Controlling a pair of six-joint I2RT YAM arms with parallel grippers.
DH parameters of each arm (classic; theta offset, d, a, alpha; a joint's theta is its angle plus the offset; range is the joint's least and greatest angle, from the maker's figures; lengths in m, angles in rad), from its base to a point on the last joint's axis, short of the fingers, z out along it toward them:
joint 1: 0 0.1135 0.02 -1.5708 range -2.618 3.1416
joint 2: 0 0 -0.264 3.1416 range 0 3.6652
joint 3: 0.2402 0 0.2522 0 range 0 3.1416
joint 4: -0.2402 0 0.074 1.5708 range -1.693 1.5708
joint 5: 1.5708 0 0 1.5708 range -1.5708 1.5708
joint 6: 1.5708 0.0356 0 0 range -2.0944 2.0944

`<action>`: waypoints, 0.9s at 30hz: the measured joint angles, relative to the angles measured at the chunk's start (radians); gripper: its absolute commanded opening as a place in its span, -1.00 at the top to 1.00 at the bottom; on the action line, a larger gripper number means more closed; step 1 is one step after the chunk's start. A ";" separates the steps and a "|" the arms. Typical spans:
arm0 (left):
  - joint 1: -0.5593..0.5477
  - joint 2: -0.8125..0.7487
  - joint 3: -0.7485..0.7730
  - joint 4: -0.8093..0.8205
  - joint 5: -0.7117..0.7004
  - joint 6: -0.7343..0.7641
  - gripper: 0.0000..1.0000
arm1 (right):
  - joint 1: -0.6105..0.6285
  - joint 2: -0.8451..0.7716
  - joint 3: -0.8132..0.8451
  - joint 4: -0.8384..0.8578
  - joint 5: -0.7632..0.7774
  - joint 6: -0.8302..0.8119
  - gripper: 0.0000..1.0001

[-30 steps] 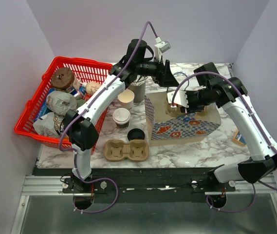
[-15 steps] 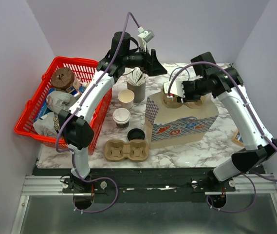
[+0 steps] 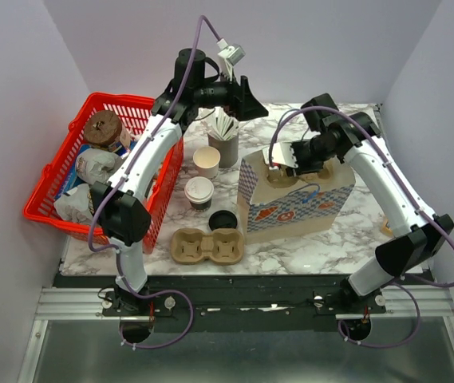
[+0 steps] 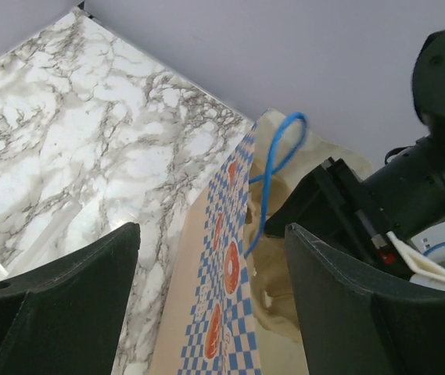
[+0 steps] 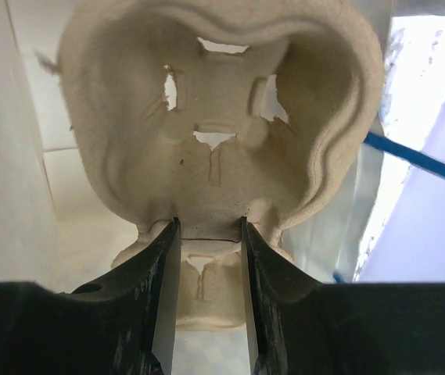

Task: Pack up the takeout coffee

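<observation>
The takeout coffee, a dark cup with a white lid, stands on the marble left of the checked paper bag. My right gripper reaches into the bag's open top. In the right wrist view it is shut on the narrow waist of a pulp cup carrier. High above the bag's back left corner hangs my left gripper. Its jaws are open and empty, with the bag and a blue handle below.
A cream paper cup and a holder of napkins stand behind the coffee. In front of it lie a black lid and a second pulp carrier. A red basket of wrapped goods fills the left side.
My left gripper rose and drew back left, away from the bag. The right gripper held the carrier nearly still in the bag's top, and the bag now stands narrower and more upright.
</observation>
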 measured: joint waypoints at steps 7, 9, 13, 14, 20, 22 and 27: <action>0.026 -0.004 -0.023 0.002 0.000 0.000 -0.65 | 0.000 0.004 -0.100 -0.005 0.043 -0.080 0.99; 0.032 -0.007 -0.032 0.001 0.000 0.000 -0.65 | 0.000 0.006 -0.116 -0.006 0.050 -0.097 0.98; 0.038 -0.016 -0.048 0.000 0.000 0.001 -0.65 | 0.012 0.006 -0.147 -0.005 0.060 -0.122 0.97; 0.040 -0.018 -0.050 0.001 0.000 0.001 -0.66 | 0.014 0.006 -0.157 -0.005 0.060 -0.126 0.96; 0.043 -0.027 -0.055 0.000 0.001 0.003 -0.66 | 0.054 0.037 -0.183 -0.005 0.051 -0.135 0.94; 0.044 -0.030 -0.058 0.000 0.001 0.003 -0.65 | 0.064 0.053 -0.183 -0.004 0.037 -0.130 0.92; 0.044 -0.032 -0.058 0.000 0.001 0.003 -0.66 | 0.080 0.081 -0.189 -0.001 0.016 -0.122 0.91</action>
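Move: The paper bag stands open beneath the right hand: its middle is some 12 cm below, about 2 cm back and 2 cm to the right, and the hand already grips a cardboard cup carrier. From the right hand the black lid lies about 19 cm left and 3 cm back, the lidded cup 26 cm left and 2 cm ahead, and the other carrier 24 cm left and 12 cm back, all over 20 cm lower. From the left hand, the bag's middle is roughly 12 cm back, 13 cm right and 25 cm down. The held cup carrier is lowered into the bag by the right hand, which sinks about 8 cm and draws back some 3 cm, easing slightly right and then left. Its fingers keep their grip while the wrist tilts them closer to vertical and turns counter-clockwise roughly 10 degrees. The left hand, empty and open, backs off about 2 cm to the left. ##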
